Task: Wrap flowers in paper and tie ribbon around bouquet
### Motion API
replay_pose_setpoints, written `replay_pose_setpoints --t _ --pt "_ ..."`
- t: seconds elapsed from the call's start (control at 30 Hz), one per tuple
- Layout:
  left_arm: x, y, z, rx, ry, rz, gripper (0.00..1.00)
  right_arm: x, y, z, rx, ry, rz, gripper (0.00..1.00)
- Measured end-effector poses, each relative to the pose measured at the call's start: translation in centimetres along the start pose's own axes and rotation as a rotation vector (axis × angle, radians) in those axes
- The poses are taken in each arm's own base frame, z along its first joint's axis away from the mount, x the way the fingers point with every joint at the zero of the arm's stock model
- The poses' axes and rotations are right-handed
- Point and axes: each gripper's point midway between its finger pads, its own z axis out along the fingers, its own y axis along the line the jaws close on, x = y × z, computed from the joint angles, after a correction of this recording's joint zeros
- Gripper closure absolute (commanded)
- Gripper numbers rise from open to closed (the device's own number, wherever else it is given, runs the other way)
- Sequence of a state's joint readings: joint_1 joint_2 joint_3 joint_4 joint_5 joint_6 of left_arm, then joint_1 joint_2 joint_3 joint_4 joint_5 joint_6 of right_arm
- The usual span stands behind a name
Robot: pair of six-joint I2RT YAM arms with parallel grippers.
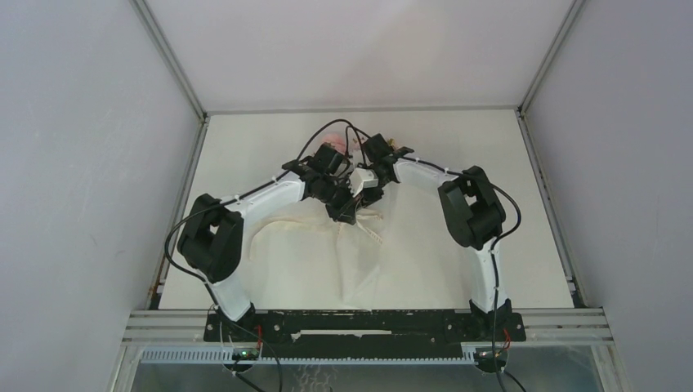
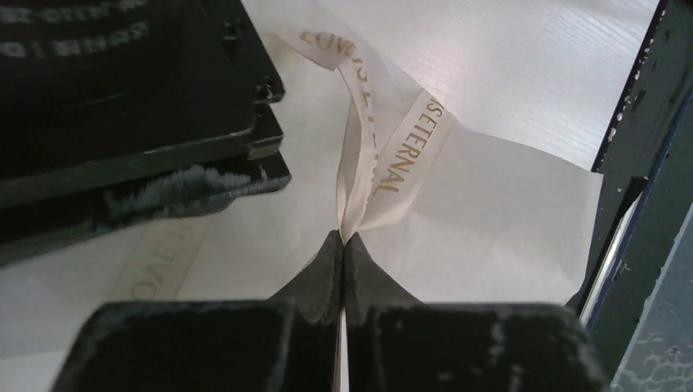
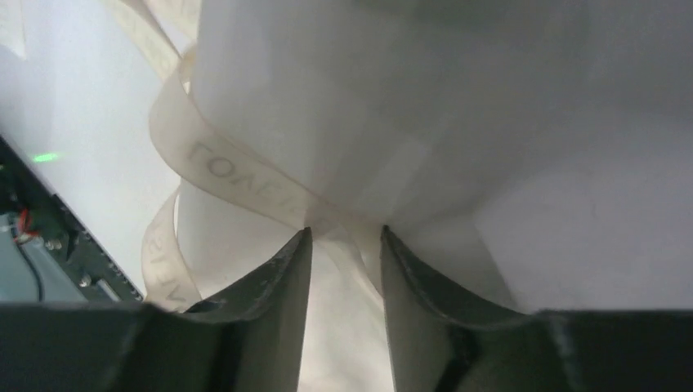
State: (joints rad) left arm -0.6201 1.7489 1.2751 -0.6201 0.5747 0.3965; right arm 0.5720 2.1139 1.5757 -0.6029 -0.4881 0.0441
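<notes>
The pink flowers (image 1: 331, 137) peek out behind the two wrists at the back middle of the table. The translucent white paper (image 1: 359, 265) spreads from there toward the near edge. In the left wrist view my left gripper (image 2: 343, 237) is shut on the cream ribbon (image 2: 400, 155), which loops up over the paper (image 2: 507, 212). My right gripper (image 3: 345, 233) is open. Its tips press against the paper (image 3: 425, 122), and a strip of ribbon (image 3: 229, 175) runs across just above them. From above, both grippers (image 1: 345, 216) (image 1: 359, 189) meet over the bouquet's wrapping.
Grey walls enclose the white table (image 1: 490, 163) on three sides. The right arm's black body (image 2: 122, 98) fills the upper left of the left wrist view. The table's near rail (image 3: 73, 237) shows at the left of the right wrist view.
</notes>
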Motion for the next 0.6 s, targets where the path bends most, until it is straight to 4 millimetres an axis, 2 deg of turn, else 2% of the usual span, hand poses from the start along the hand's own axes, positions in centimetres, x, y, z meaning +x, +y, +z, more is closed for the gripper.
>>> replay_pose_setpoints --t 0.13,0.27,0.47,0.6 --pt "-0.1 -0.1 0.1 0.002 -0.003 0.009 1.00 2.8 0.6 0.4 -0.082 0.040 0.011 0.83" --pt "-0.2 -0.1 0.1 0.002 -0.006 0.012 1.00 5.9 1.7 0.1 -0.172 0.080 0.049 0.93" --pt "-0.4 -0.2 0.1 0.005 -0.010 0.006 1.00 8.7 6.2 -1.5 -0.376 0.103 0.046 0.98" --pt "-0.4 -0.4 -0.1 0.006 -0.009 -0.001 1.00 10.4 8.1 -2.5 -0.486 0.123 0.044 0.93"
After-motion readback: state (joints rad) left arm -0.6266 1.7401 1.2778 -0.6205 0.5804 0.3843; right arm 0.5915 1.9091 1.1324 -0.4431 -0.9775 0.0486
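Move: The right hand, its fingers half open, has the ribbon almost between its tips, about 1 cm back, 1 cm to the left and 1 cm below. The shut left gripper stands roughly 7 cm back and 5 cm left of it, the flower heads some 14 cm ahead and 2 cm left. A hanging ribbon tail lies about 10 cm back and 2 cm right. From the left hand, the ribbon spot being taken is some 6 cm ahead, 4 cm right and 4 cm lower. Back towards the base, about 13 cm in one quick sweep, the right hand draws past the left gripper, shutting its fingers on the ribbon as it sets off. It dips a little, then rises some 3 cm, while the wrist turns about 30 degrees so the fingers swing back and flatten leftward. The left hand stays in place, still shut on the ribbon. ##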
